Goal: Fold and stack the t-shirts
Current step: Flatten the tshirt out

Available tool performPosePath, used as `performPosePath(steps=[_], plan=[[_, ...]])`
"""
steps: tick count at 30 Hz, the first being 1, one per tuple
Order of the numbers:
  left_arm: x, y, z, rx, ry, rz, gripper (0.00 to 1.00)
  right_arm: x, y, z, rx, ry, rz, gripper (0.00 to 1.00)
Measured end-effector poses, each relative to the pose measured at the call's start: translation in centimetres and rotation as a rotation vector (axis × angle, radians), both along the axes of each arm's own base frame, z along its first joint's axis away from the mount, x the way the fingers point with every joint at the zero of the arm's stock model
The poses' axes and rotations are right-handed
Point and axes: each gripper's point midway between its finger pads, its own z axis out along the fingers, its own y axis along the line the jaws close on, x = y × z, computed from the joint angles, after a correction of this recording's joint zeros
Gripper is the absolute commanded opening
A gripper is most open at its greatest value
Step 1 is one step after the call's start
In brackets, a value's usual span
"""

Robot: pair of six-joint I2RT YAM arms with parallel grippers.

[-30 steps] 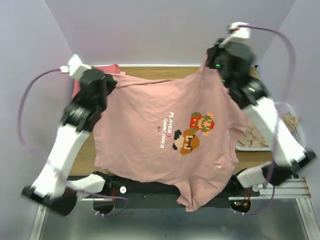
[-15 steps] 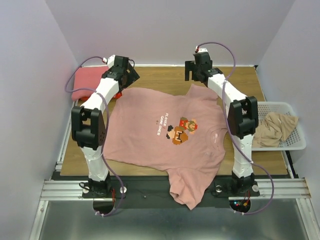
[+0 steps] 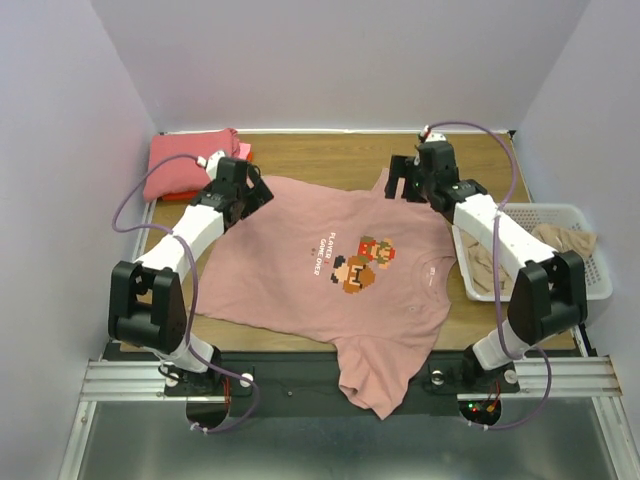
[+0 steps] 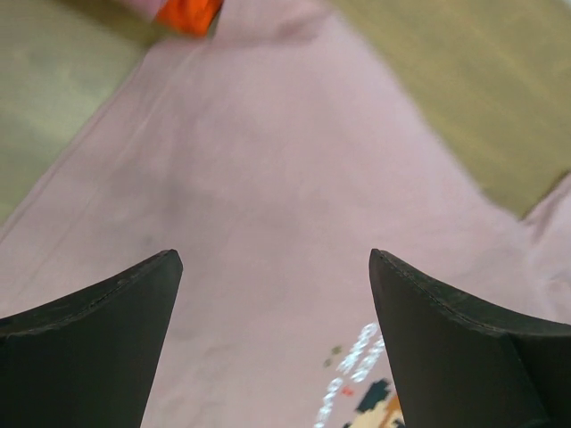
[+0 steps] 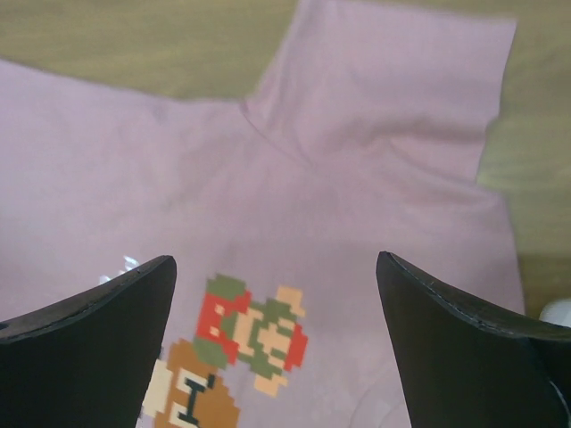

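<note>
The dusty pink t-shirt [image 3: 330,270] with a pixel-art figure print lies spread flat on the wooden table, one end hanging over the near edge. My left gripper [image 3: 252,192] is open and empty above the shirt's far left part [image 4: 268,178]. My right gripper [image 3: 405,186] is open and empty above the far right sleeve [image 5: 393,98], with the print [image 5: 241,348] between its fingers. A folded coral-red t-shirt [image 3: 190,160] lies at the far left corner. A tan t-shirt [image 3: 555,252] lies bunched in the basket.
A white plastic mesh basket [image 3: 590,285] stands at the table's right edge. The wooden table [image 3: 320,155] shows bare beyond the shirt. An orange patch [image 4: 187,13] shows at the top of the left wrist view. Purple walls close in on three sides.
Both grippers let go of the pink shirt, which dropped from being held up to lying flat. Both arms have drawn back towards me and lowered over it.
</note>
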Motion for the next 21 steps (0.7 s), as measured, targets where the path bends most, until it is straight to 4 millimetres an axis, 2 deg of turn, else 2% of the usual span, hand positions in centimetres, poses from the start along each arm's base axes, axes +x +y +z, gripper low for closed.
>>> performPosePath(steps=[4, 6, 8, 16, 21], plan=[[-3.3, 0.7, -5.6, 0.026, 0.123, -0.004, 0.98, -2.2, -0.4, -6.4, -0.014, 0.164, -0.024, 1.0], [-4.3, 1.0, -7.0, 0.035, 0.157, -0.004, 0.98, -2.1, -0.5, -8.2, -0.023, 0.208, -0.036, 1.0], [-4.7, 1.1, -7.6, 0.039, 0.17, -0.003, 0.98, -1.9, -0.6, -9.5, -0.036, 0.238, -0.054, 1.0], [-3.7, 1.2, -7.7, 0.048, 0.135, 0.009, 0.98, 3.9, -0.9, -13.2, -0.121, 0.258, -0.149, 1.0], [-3.7, 1.7, -10.7, 0.084, 0.202, 0.025, 0.98, 6.9, -1.4, -15.3, -0.16, 0.262, -0.17, 1.0]])
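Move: The far sleeve of the t-shirt lies about 9 cm ahead of the right hand, 3 cm to its right and some 17 cm below; the pixel figures printed on the shirt are about 11 cm back and 3 cm to its left. Under the left hand, roughly 16 cm down and 2 cm back, is the shirt's hem-side part, with the white lettering about 7 cm back and 16 cm to its right, and the folded stack 16 cm ahead and 16 cm left. Down onto the spread shirt go both empty, wide-open hands. The right drops some 15 cm towards the far sleeve, easing back slightly at first and then reaching forward about 9 cm, fingertips tipping down and swinging a little clockwise. The left sinks about 11 cm towards the hem-side cloth while drawing back a few centimetres, with a pause partway and its tips dipping too. Contact with the cloth can't be seen. ##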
